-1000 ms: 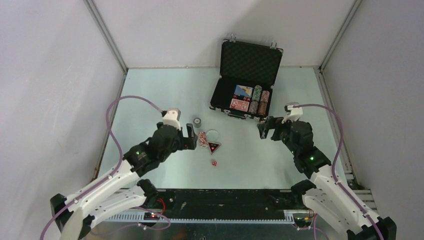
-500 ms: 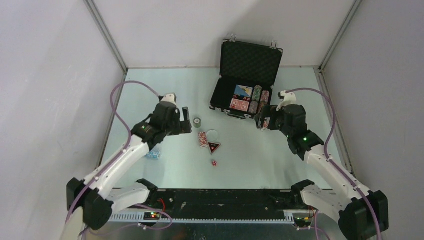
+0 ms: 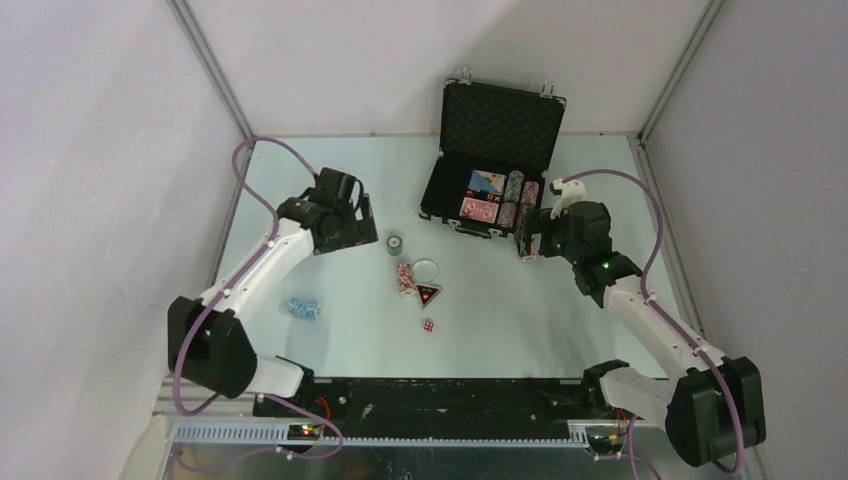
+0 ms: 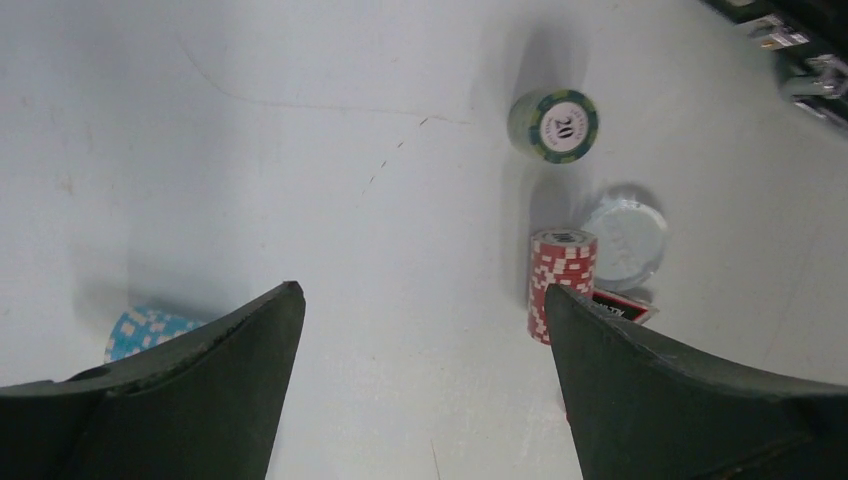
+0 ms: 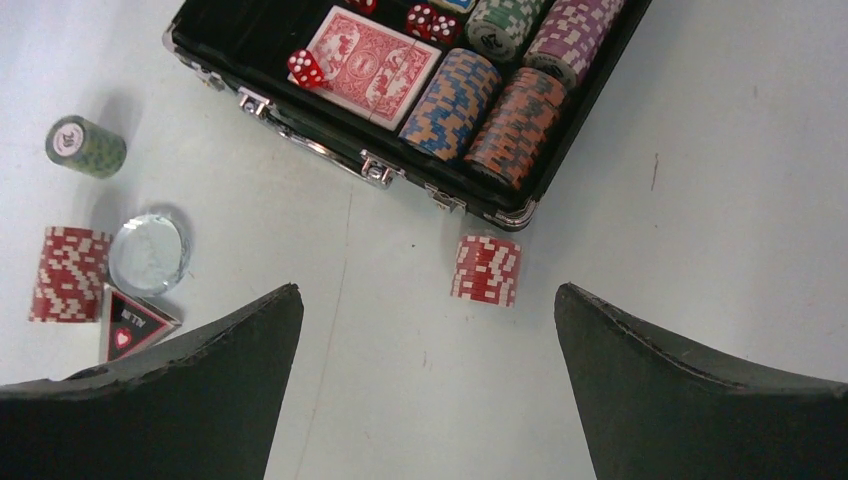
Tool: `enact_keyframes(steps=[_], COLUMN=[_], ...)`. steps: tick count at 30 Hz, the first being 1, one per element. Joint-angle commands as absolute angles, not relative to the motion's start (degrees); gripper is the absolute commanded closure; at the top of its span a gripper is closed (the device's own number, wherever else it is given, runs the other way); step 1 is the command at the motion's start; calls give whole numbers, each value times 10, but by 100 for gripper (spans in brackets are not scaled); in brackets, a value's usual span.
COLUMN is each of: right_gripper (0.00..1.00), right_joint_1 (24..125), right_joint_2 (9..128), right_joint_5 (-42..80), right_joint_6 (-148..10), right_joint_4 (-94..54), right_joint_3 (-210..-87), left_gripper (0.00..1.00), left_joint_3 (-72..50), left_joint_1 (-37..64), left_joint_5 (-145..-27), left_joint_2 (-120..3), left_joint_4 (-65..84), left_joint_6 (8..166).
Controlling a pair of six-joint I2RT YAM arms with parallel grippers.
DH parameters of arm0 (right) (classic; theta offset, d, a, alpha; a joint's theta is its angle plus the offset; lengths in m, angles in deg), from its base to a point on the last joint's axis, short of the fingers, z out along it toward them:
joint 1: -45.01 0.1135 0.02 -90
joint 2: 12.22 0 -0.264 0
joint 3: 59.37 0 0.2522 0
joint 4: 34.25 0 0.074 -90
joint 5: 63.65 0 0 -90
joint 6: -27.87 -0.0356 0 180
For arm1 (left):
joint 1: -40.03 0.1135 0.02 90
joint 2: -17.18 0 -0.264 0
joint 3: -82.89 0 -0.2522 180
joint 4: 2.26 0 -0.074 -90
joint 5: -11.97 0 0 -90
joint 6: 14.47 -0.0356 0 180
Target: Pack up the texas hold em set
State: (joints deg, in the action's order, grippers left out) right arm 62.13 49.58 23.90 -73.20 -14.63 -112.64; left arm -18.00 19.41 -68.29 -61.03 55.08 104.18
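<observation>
The black briefcase (image 3: 447,185) stands open at the back, holding a card deck (image 5: 365,65), red dice (image 5: 305,68) and several striped chip stacks (image 5: 452,100). On the table lie a green chip stack (image 4: 553,125), a red stack (image 4: 561,282), a clear disc token (image 4: 625,238), a triangular dealer token (image 5: 135,325), a red die (image 3: 427,326) and a blue stack (image 3: 304,308). My left gripper (image 4: 420,290) is open and empty, left of the green stack. My right gripper (image 5: 428,290) is open and empty above another red stack (image 5: 486,270) by the case's front right corner.
Grey walls with metal frame rails (image 3: 212,70) close in the table on the left, right and back. The case's foam-lined lid (image 3: 503,120) leans against the back wall. Purple cables (image 3: 262,150) loop off both wrists.
My left arm has reached toward the back of the table and slightly left, uncovering the blue stack. My right gripper has moved up toward the case's front right corner.
</observation>
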Motion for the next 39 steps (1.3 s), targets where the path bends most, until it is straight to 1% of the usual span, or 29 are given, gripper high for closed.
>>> enact_keyframes(steps=[1, 5, 7, 9, 12, 16, 19, 25, 31, 34, 39], right_gripper=[0, 0, 0, 0, 0, 1, 2, 2, 2, 1, 1], right_joint_1=[623, 623, 624, 624, 621, 618, 619, 617, 615, 613, 613], right_joint_2=[512, 549, 567, 580, 596, 636, 656, 656, 642, 629, 607], right_joint_5=[209, 201, 202, 216, 225, 208, 194, 204, 208, 213, 218], right_joint_6=[-690, -691, -674, -652, -637, -659, -672, -672, -661, -652, -648], right_joint_4=[-183, -196, -189, -180, -180, -199, -197, -183, -183, -179, -177], right_joint_3=[-1149, -1151, -1162, -1176, -1196, -1224, -1253, -1258, -1252, -1249, -1235], left_gripper=[3, 0, 0, 0, 0, 0, 0, 0, 1, 3, 9], left_joint_3=[-153, -214, -252, -270, -267, -264, -283, -303, -359, -380, -417], left_joint_1=[200, 239, 284, 340, 364, 403, 434, 448, 459, 460, 459], left_joint_5=[-636, -630, -663, -668, -673, -702, -736, -709, -733, -718, -699], left_joint_2=[-633, -575, -542, -522, -515, -538, -560, -546, -562, -563, -554], left_joint_4=[635, 623, 616, 633, 649, 702, 711, 710, 663, 653, 611], left_joint_6=[1117, 1167, 1203, 1246, 1297, 1412, 1438, 1489, 1522, 1539, 1564])
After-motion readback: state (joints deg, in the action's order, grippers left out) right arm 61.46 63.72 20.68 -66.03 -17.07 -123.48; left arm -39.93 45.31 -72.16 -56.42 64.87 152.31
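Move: The blue chip stack lies about 12 cm back and 10 cm left of the open left hand, some 13 cm below; the green stack is 5 cm ahead and 11 right of that hand, the red stack 3 back and 14 right. From the right hand, the case's orange stack is some 10 cm ahead, 3 left and 11 below, the short red stack 3 ahead and 2 left on the table, 13 below. The left hand swings away from the green and red stacks, first mostly left and then back and down, about 10 cm in each direction, turning some 70 degrees counter-clockwise and tipping its wide-open fingers straight down to straddle the blue stack from just above. The right hand, also open, dips briefly, then reaches about 5 cm forward over the short red stack towards the orange stack, where it hovers before starting to rise. ##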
